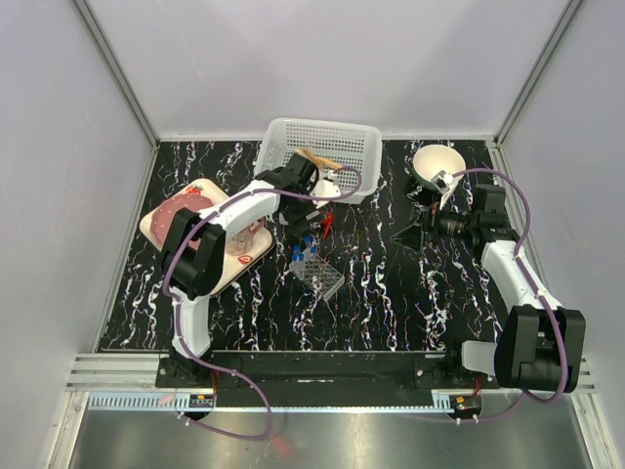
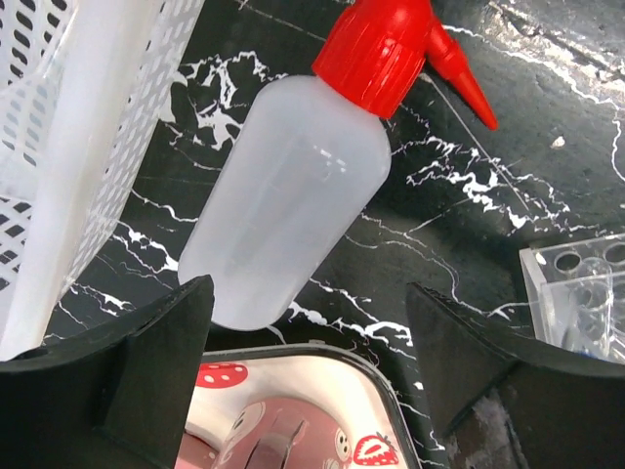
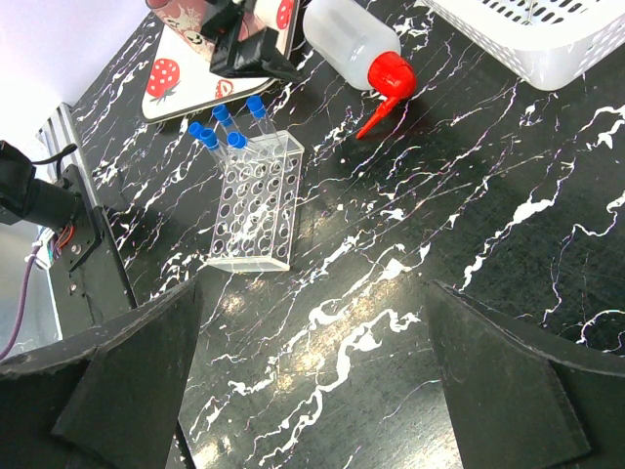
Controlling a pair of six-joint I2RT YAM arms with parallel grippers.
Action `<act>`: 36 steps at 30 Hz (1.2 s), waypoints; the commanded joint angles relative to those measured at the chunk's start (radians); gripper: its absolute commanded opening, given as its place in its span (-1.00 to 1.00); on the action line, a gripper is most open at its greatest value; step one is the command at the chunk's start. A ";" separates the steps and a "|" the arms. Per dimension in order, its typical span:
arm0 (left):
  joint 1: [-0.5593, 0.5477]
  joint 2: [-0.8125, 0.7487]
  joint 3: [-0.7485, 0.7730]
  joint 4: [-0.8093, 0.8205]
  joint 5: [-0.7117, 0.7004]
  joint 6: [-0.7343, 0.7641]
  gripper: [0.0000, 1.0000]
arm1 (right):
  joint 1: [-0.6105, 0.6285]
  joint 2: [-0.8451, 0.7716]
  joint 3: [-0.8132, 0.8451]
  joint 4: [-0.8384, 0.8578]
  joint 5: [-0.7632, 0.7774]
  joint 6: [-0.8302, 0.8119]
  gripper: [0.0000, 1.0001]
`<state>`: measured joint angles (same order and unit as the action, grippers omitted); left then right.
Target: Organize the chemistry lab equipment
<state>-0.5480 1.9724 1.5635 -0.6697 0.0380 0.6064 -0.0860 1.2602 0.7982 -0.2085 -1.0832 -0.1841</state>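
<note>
The translucent red-capped bottle (image 2: pixel 293 195) lies on its side on the black marbled table, its nozzle pointing away from the basket. My left gripper (image 2: pixel 308 332) is open just behind the bottle's base, which sits close to the left finger (image 2: pixel 146 371); nothing is gripped. The clear tube rack (image 3: pixel 256 200) stands mid-table with several blue-capped test tubes (image 3: pixel 229 127) at its far end. My right gripper (image 3: pixel 312 391) hangs open above bare table, right of the rack. Thin wooden sticks (image 1: pixel 317 158) lie in the white basket (image 1: pixel 342 137).
The white mesh basket (image 2: pixel 78 127) stands right beside the bottle. A strawberry-print tray (image 1: pixel 166 220) with pink crockery sits at the left, its corner under my left gripper. A white bowl (image 1: pixel 437 163) stands at the back right.
</note>
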 commanded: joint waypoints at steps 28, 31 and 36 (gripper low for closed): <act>-0.043 -0.044 -0.069 0.117 -0.073 -0.118 -0.39 | -0.011 0.013 0.038 -0.008 -0.027 -0.023 0.99; -0.043 -0.130 -0.114 0.148 -0.049 -0.131 -0.45 | -0.012 0.013 0.039 -0.006 -0.027 -0.023 1.00; -0.043 -0.251 -0.166 0.177 -0.017 -0.143 -0.48 | -0.012 0.010 0.039 -0.008 -0.029 -0.023 0.99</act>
<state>-0.5888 1.8507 1.4178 -0.5728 -0.0326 0.4911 -0.0921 1.2747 0.7986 -0.2260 -1.0866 -0.1871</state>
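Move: The lying wash bottle's middle is about 4 cm to the left hand's right, 1 cm ahead and 3 cm below, its red cap pointing right. The white basket's middle is some 13 cm ahead and 6 cm right; the tube rack is 13 cm back and 6 cm right; the mug is about 3 cm back and 10 cm left. From the right hand the bottle lies roughly 7 cm ahead, 20 cm left and 13 cm below. Left hand sinks about 3 cm, pinches the bottle's body near its base, then lifts some 4 cm and back. ##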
